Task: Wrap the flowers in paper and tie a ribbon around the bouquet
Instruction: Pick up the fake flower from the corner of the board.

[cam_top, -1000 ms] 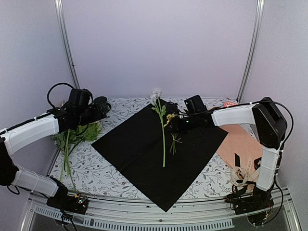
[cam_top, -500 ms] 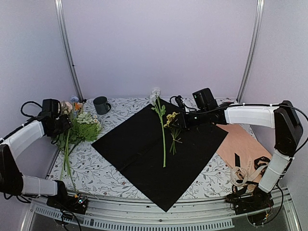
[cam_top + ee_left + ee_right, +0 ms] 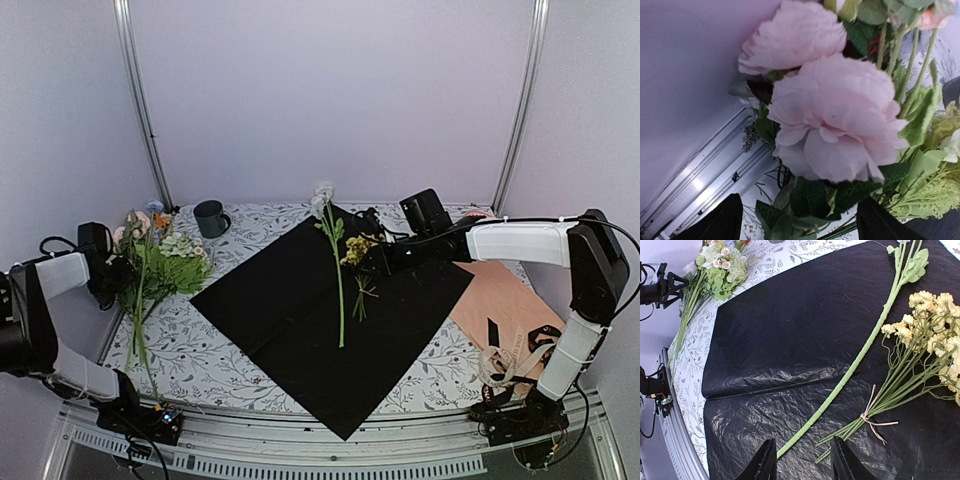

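The black paper (image 3: 300, 320) lies as a diamond on the table. One of the flowers, white-bloomed on a long green stem (image 3: 339, 285), lies across it, next to a small tied bunch of yellow blooms (image 3: 358, 250). My right gripper (image 3: 377, 257) hovers open over them. In the right wrist view the stem's (image 3: 860, 357) cut end lies below its gap (image 3: 802, 462). My left gripper (image 3: 118, 272) is open at the far left, against a pile of flowers (image 3: 160, 262). Pink blooms (image 3: 835, 115) fill its view and leaves sit between its fingers (image 3: 715, 222). The cream ribbon (image 3: 508, 368) lies front right.
A dark mug (image 3: 210, 217) stands at the back left. A peach sheet (image 3: 505, 305) with a black strap (image 3: 497, 330) on it lies right of the paper. Frame posts and walls close in the table; its left edge is right beside the left arm.
My left arm has swung away from the mug, left and toward the front, to the flower pile at the table's left edge. The right arm has moved only a little, its gripper still over the paper.
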Controlling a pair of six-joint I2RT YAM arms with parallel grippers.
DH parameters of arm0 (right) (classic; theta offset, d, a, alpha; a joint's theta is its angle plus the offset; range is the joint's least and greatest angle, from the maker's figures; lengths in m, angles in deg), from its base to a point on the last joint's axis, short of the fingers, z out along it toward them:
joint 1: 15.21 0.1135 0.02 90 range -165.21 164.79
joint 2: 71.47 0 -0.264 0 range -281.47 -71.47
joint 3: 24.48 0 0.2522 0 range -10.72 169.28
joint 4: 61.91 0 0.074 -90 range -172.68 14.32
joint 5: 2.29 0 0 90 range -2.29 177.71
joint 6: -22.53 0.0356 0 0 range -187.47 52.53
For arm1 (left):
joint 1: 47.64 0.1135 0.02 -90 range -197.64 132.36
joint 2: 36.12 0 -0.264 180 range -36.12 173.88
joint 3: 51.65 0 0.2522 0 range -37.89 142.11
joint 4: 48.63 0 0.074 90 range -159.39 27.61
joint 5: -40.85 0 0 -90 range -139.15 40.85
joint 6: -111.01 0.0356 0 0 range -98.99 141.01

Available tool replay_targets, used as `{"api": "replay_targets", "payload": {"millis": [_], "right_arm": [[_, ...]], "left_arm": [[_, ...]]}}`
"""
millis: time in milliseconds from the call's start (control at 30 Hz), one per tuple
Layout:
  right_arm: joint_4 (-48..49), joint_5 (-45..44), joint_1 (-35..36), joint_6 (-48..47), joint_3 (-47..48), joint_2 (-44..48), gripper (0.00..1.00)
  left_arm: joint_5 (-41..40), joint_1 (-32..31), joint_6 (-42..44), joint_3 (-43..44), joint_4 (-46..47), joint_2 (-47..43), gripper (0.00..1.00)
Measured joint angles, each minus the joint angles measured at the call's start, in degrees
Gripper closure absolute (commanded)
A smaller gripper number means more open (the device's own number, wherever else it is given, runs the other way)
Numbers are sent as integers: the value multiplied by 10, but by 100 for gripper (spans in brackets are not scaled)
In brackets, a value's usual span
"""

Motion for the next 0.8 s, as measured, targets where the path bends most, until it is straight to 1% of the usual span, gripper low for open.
{"api": "replay_targets", "payload": {"millis": [33, 67, 133, 167, 200, 333, 533, 667, 800], "right_arm": [[-1, 0, 0, -2, 0, 0, 63], [-2, 0, 0, -3, 0, 0, 63], [-4, 0, 0, -5, 0, 0, 63], [-5, 0, 0, -6, 0, 0, 63], [-6, 0, 0, -6, 0, 0, 63], [-9, -2, 0, -7, 0, 0, 62], [-14, -1, 0, -7, 0, 0, 62], [-15, -1, 0, -6, 0, 0, 61], [-21, -1, 0, -6, 1, 0, 60]], "left_arm": [[10, 2, -2, 0, 5, 17, 35], [19, 3, -4, -1, 10, 32, 48], [32, 9, -9, -3, 23, 50, 81], [37, 10, -10, -6, 28, 55, 94], [41, 11, -12, -7, 33, 55, 100], [39, 5, -14, -8, 30, 31, 100], [-10, -22, -5, -6, 0, -75, 100], [-47, -38, 8, 16, -26, -129, 100], [-75, -89, 22, 39, -31, -182, 100]]}}
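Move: The pink flower's stem, just under its bloom, is about 3 cm below the left hand and 1 cm ahead, with no sideways offset. From that hand, the white-green bunch lies some 13 cm right and 3 cm ahead, the orange flower 10 cm ahead and 9 cm right, and the mug about 20 cm right and 11 cm ahead, all a few centimetres lower. From the right hand, the pink flower's stem is roughly 56 cm left, level fore and aft, 8 cm lower. Left hand sinks about 3 cm, pinches the pink flower's stem, then lifts some 15 cm, tilting up, drifting right. ##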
